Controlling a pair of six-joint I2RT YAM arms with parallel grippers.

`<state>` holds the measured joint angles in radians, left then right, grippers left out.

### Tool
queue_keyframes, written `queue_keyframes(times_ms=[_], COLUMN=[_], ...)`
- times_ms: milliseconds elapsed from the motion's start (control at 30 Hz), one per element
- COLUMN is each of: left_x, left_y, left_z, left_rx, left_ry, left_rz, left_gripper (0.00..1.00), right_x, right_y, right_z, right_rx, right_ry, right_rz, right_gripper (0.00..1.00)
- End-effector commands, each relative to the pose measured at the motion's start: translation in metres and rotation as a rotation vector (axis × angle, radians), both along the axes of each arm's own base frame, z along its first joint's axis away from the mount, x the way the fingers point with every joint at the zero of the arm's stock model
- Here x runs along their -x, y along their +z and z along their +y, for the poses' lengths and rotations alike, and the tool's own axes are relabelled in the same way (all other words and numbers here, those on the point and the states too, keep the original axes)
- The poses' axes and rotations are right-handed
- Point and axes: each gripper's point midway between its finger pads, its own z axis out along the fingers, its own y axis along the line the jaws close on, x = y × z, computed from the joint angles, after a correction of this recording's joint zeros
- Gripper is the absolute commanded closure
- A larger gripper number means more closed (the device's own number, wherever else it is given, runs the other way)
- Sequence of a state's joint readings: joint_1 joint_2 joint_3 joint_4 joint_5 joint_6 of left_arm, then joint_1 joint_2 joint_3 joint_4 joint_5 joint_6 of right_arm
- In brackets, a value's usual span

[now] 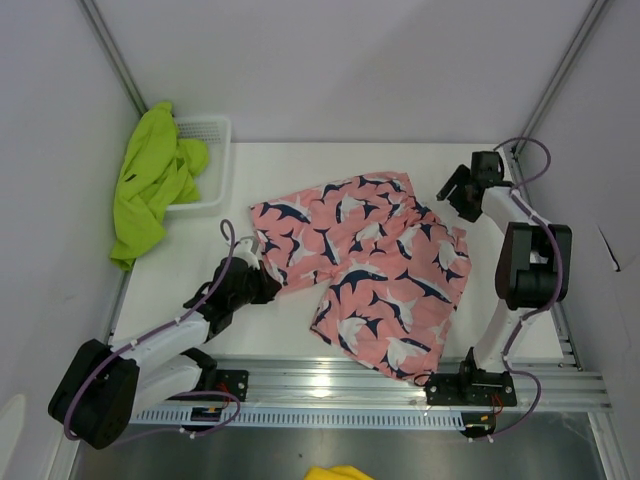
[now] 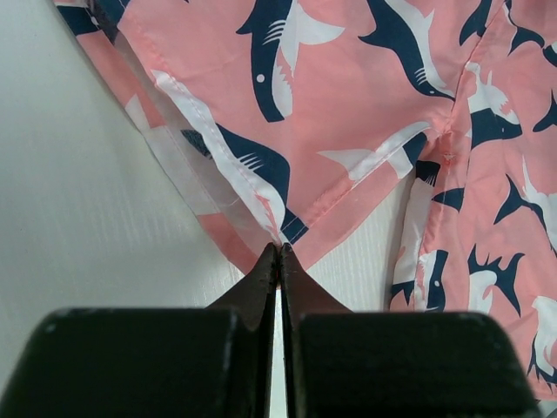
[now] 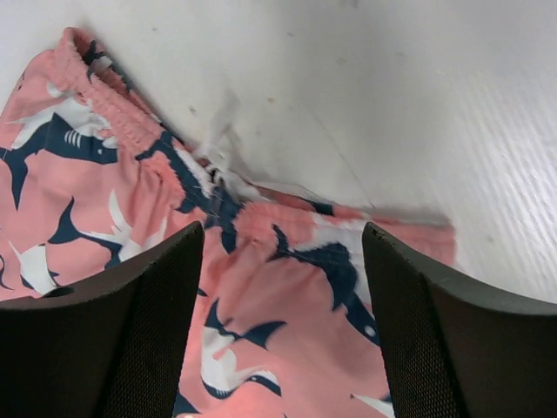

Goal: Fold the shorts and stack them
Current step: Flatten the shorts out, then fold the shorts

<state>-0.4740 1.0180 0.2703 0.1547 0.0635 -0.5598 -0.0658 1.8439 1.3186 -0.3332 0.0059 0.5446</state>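
Observation:
The pink shorts (image 1: 365,265) with navy-and-white sharks lie spread flat on the white table (image 1: 300,165). My left gripper (image 1: 262,280) sits at their left leg hem. In the left wrist view its jaws (image 2: 280,249) are shut, pinching the hem corner of the pink shorts (image 2: 348,113). My right gripper (image 1: 455,190) hovers by the shorts' upper right corner. It stands open (image 3: 283,287) over the gathered waistband (image 3: 113,122), holding nothing. The lime green shorts (image 1: 150,185) hang crumpled over the basket's left side at the back left.
A white mesh basket (image 1: 215,150) stands at the table's back left corner under the green shorts. A metal rail (image 1: 350,385) runs along the near edge by the arm bases. Grey walls close in the left, back and right. Something yellow (image 1: 335,472) shows below the rail.

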Motion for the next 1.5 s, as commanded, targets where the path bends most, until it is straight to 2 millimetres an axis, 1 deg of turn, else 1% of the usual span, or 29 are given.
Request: queue_keyframes(times_ms=[0,33,67,133,167,200,300,400,467,600,667,700,800,833,933,1000,1067,1100,1133,1167,1200,1233,1267,1300,1333,1367,1400,1433,1467], left_x=[-0.006,-0.006,-0.006,-0.006,-0.005,-0.006,-0.005,-0.005,-0.005,-0.005,-0.006,-0.007,-0.012,-0.013,-0.018,-0.023,-0.034,-0.04,-0.044,-0.051,-0.058,-0.061,-0.074,-0.077,-0.082,-0.096,-0.102,-0.107,-0.119], left_y=[0.007,0.006,0.006,0.006,0.006,0.008,0.011,0.014,0.014,0.014,0.013,0.01,0.01,0.011,0.013,0.012,0.013,0.017,0.017,0.014,0.02,0.018,0.021,0.019,0.018,0.021,0.02,0.018,0.024], left_z=[-0.004,-0.004,-0.004,-0.005,-0.007,-0.009,-0.013,-0.015,-0.015,-0.016,-0.016,-0.015,-0.015,-0.015,-0.014,-0.01,-0.005,-0.005,-0.005,-0.004,-0.008,-0.009,-0.013,-0.015,-0.016,-0.02,-0.02,-0.018,-0.021], left_rx=[0.029,0.029,0.027,0.03,0.038,0.049,0.064,0.075,0.073,0.072,0.069,0.058,0.062,0.069,0.085,0.082,0.079,0.086,0.089,0.086,0.097,0.095,0.094,0.093,0.088,0.083,0.08,0.082,0.086], left_ry=[-0.001,0.0,0.002,0.001,-0.006,-0.014,-0.027,-0.034,-0.038,-0.044,-0.039,-0.035,-0.036,-0.035,-0.026,-0.01,0.02,0.023,0.027,0.036,0.026,0.026,0.027,0.017,0.018,0.017,0.021,0.02,0.018], left_rz=[-0.022,-0.018,-0.014,-0.007,-0.002,-0.005,-0.005,-0.013,-0.011,-0.003,0.008,0.031,0.053,0.052,0.051,0.057,0.067,0.062,0.069,0.084,0.071,0.078,0.076,0.079,0.081,0.078,0.084,0.094,0.088], left_gripper=[1.0,1.0,1.0,1.0,1.0,1.0,1.0,1.0,1.0,1.0,1.0,1.0,1.0,1.0,1.0,1.0,1.0,1.0,1.0,1.0,1.0,1.0,1.0,1.0,1.0,1.0,1.0,1.0,1.0], right_x=[-0.009,-0.012,-0.024,-0.016,-0.027,-0.019,-0.019,-0.019,-0.018,-0.015,-0.017,-0.015,-0.018,-0.019,-0.025,-0.034,-0.039,-0.045,-0.048,-0.053,-0.056,-0.058,-0.063,-0.068,-0.07,-0.076,-0.079,-0.083,-0.087], right_y=[-0.008,-0.011,-0.012,-0.022,-0.024,-0.03,-0.039,-0.046,-0.051,-0.059,-0.062,-0.064,-0.067,-0.068,-0.076,-0.077,-0.077,-0.078,-0.079,-0.079,-0.081,-0.081,-0.08,-0.077,-0.077,-0.076,-0.075,-0.074,-0.073], right_z=[0.024,0.031,0.028,0.049,0.054,0.048,0.056,0.063,0.059,0.038,0.038,0.035,0.032,0.034,0.038,0.041,0.041,0.048,0.049,0.042,0.047,0.044,0.04,0.032,0.031,0.027,0.015,0.013,0.009], right_rx=[0.014,0.04,0.07,0.1,0.124,0.174,0.244,0.222,0.247,0.375,0.408,0.433,0.494,0.494,0.468,0.443,0.416,0.363,0.319,0.274,0.207,0.184,0.169,0.142,0.113,0.079,0.065,0.015,-0.009], right_ry=[0.148,0.172,0.192,0.274,0.311,0.313,0.364,0.402,0.399,0.372,0.391,0.385,0.373,0.375,0.38,0.373,0.356,0.345,0.337,0.312,0.292,0.274,0.252,0.21,0.197,0.155,0.136,0.097,0.072], right_rz=[0.059,0.079,0.086,0.177,0.194,0.256,0.288,0.275,0.291,0.372,0.389,0.407,0.43,0.431,0.435,0.42,0.405,0.382,0.37,0.35,0.338,0.329,0.313,0.297,0.286,0.261,0.252,0.238,0.221], right_gripper=[0.25,0.26,0.26,0.28,0.28,0.28,0.28,0.28,0.27,0.28,0.29,0.31,0.49,0.59,0.68,0.71,0.72,0.72,0.72,0.72,0.72,0.72,0.72,0.71,0.71,0.71,0.71,0.71,0.71])
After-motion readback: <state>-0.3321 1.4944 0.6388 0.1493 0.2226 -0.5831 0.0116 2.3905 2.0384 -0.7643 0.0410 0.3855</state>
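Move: Ahead and to the left of the open right hand, the shorts' waistband by the drawstring lies about 2 cm forward, 5 cm left and 7 cm below; the waistband's right end is some 4 cm back and 4 cm right of the hand, its far end 15 cm ahead and 12 cm left. The left hand still pinches one corner of the left leg's hem; the hem's other corner lies about 25 cm forward and 8 cm left, the drawstring spot some 23 cm ahead and 40 cm right. Swinging forward and left while sinking about 6 cm, the right hand comes back a little, twisting some 35 degrees, and closes on the waistband by the drawstring. It then carries that pinch about 4 cm forward and slightly right, untwisting, as the left hand, keeping hold of the hem corner, drags it some 9 cm forward after a tiny dip back. ##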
